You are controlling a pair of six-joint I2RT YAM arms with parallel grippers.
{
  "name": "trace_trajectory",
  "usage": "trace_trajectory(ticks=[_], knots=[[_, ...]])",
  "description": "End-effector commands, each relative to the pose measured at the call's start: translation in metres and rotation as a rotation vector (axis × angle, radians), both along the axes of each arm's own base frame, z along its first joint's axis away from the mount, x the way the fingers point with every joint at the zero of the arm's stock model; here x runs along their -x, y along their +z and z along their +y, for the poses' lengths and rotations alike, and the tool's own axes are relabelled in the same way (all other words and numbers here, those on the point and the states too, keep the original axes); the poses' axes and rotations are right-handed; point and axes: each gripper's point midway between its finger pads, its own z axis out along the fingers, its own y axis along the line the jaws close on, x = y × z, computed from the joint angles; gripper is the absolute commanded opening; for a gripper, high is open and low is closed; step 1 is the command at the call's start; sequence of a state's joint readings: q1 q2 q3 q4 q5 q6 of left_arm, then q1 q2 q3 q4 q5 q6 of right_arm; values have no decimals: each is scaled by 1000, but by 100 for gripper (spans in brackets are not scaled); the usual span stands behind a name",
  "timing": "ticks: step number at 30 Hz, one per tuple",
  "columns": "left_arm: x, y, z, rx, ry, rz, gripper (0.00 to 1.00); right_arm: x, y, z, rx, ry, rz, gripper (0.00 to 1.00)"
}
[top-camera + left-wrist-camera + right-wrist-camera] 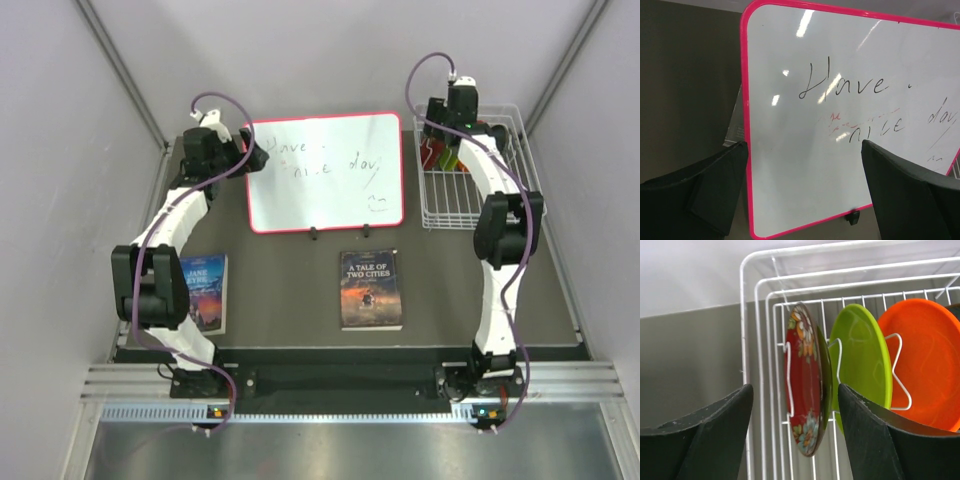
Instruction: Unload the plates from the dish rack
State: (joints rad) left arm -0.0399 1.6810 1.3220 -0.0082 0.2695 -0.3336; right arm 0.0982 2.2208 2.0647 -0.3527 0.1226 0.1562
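Observation:
The white wire dish rack (470, 215) (757, 315) stands at the far right of the table. In its slots, plates stand on edge: a dark red flowered plate (805, 385), a lime green plate (862, 355) and an orange plate (927, 360). In the top view they show only as red and green patches (440, 157) under the arm. My right gripper (795, 390) (448, 138) is open and straddles the red plate, with a gap on each side. My left gripper (804, 145) (255, 155) is wide open and empty beside the whiteboard's left edge.
A red-framed whiteboard (325, 190) (840, 150) with handwriting stands propped at the middle back. Two books lie near the front: one (205, 290) at the left, "A Tale of Two Cities" (370, 288) at the centre. Grey walls enclose the table.

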Motion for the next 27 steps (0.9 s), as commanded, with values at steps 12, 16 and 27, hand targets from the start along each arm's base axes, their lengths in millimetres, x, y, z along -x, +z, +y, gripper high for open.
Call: trace_trajectory(ticks=[12,16,27], knots=[[-11,4,1,-25,-19,-39,99,-16,-3,-7,78,-37,-18,24],[-10,-1,2,-35,-19,-29,99,-16,-8,-6,84,-21,-10,5],[-9,-3,2,-36,-20,-26,99,-8,20,2,164,-25,-67,0]])
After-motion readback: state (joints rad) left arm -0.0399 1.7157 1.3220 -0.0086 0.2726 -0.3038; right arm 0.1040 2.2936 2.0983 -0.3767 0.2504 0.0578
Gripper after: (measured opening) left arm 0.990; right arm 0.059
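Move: The red flowered plate, first in the row, stands on edge in the rack; its middle is some 4 cm ahead of the right hand, 2 cm to its right and roughly 7 cm lower. Level with it, the lime plate stands about 4 cm farther right and the orange plate about 9 cm farther right. From the left hand the red plate is around 38 cm to the right, 14 cm ahead and 10 cm lower. The right fingers close from wide open to nearly shut and pinch the near upper rim of the red plate, one finger on each face. On the way the hand sinks about 3 cm and shifts 2 cm right, rolling some 10 degrees left side down, then holds there. Off over the whiteboard, the left hand sinks almost 2 cm, fingers open. ##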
